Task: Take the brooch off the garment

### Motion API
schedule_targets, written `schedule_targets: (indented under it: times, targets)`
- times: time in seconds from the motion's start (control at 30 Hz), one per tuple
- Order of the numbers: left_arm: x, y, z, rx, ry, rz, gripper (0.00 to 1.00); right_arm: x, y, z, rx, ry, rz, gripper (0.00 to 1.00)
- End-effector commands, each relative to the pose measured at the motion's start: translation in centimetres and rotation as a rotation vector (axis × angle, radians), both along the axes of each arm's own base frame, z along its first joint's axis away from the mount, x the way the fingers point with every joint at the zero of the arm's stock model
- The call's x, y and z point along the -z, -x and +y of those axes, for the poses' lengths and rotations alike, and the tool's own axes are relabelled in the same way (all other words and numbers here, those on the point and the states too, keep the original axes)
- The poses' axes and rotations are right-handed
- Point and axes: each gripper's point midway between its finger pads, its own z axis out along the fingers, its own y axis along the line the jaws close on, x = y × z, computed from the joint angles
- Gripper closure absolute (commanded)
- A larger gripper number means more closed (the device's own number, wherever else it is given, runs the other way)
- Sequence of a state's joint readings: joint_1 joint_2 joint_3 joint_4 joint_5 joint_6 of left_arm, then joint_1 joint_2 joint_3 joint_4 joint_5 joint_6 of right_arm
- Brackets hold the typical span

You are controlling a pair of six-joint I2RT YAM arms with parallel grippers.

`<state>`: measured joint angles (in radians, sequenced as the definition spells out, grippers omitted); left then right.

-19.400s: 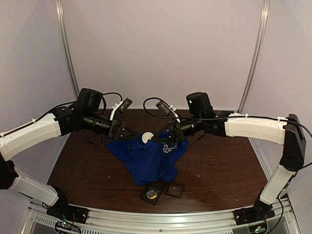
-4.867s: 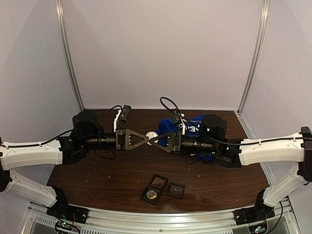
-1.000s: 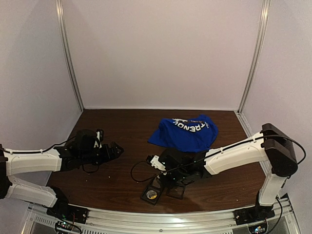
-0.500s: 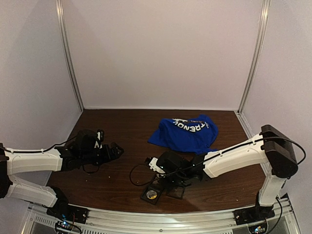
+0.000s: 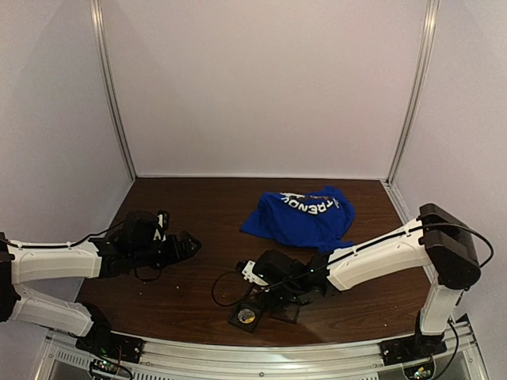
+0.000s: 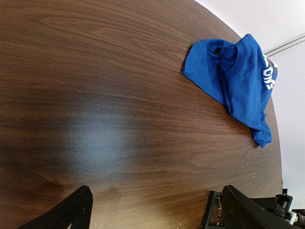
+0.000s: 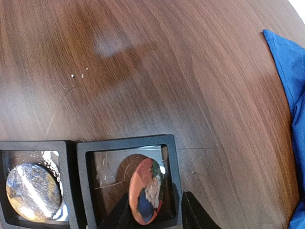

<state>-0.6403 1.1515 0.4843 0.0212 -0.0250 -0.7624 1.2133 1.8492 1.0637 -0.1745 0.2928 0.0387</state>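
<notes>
The garment (image 5: 305, 214), a crumpled royal-blue T-shirt with white lettering, lies at the back right of the table, also seen in the left wrist view (image 6: 233, 81) and at the edge of the right wrist view (image 7: 290, 71). A round orange, blue and green brooch (image 7: 145, 191) stands tilted on edge inside an open black square case (image 7: 126, 143), far from the shirt. My right gripper (image 7: 157, 212) straddles it, open: the brooch leans by the left finger, with a gap to the right finger (image 7: 193, 212). My left gripper (image 6: 157, 210) stands open over bare wood at the left (image 5: 190, 245).
A second black case (image 7: 31, 191) holding a blue and gold disc sits right beside the first, near the table's front edge (image 5: 247, 315). Small white crumbs (image 7: 78, 75) dot the wood. The right arm's cable loops on the table (image 5: 226, 289).
My right gripper's jaws have parted from shut, and the arm has edged slightly left over the cases. The left arm and the shirt have not moved.
</notes>
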Motion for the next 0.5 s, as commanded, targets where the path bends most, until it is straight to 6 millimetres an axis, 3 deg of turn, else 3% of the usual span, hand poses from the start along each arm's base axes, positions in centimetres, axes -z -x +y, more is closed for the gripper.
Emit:
schedule_targets:
  times: [0.0,0.17,0.3,0.37,0.47]
  targets:
    - [-0.3,-0.6,0.3,-0.014,-0.01,-0.026,0.04,-1.1,0.9,0.8,-0.015,-0.026,0.049,0.59]
    - [-0.5,-0.4,0.4,-0.013,-0.011,-0.03,0.04,-3.5,2.0,1.1,-0.03,-0.098,0.094,0.4]
    - [-1.0,-0.2,0.6,-0.011,-0.009,-0.043,0.04,-6.8,2.8,1.3,-0.05,-0.179,0.123,0.27]
    - [-1.5,0.0,0.6,0.001,-0.003,-0.055,0.04,-9.2,2.4,1.2,-0.028,-0.236,0.109,0.18]
    - [-3.0,0.0,0.4,0.016,0.016,-0.097,0.03,-12.6,0.2,0.1,0.058,-0.319,0.095,0.1]
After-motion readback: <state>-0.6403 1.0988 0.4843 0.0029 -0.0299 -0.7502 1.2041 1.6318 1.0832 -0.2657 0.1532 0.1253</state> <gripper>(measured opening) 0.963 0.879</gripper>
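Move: The right hand is down in the right-hand task's box holding the orange-rimmed brooch, which stands tipped between the half-open fingertips, barely 1 cm to the left of the hand point and 1 cm below it. From this hand, the badge box lies about 7 cm back and 4 cm left, the empty box roughly 4 cm back and 6 cm right, and the blue garment some 27 cm ahead and 16 cm right. For the left hand the brooch is about 9 cm back, 20 cm right and 7 cm below. The right hand lets go of the brooch over its box, its already parting fingers spreading on to nearly wide open while the hand first eases back about 2 cm almost level. It then rises ever faster, some 8 cm straight up and away from the boxes, rolling roughly 10 degrees so that its left side lifts. ##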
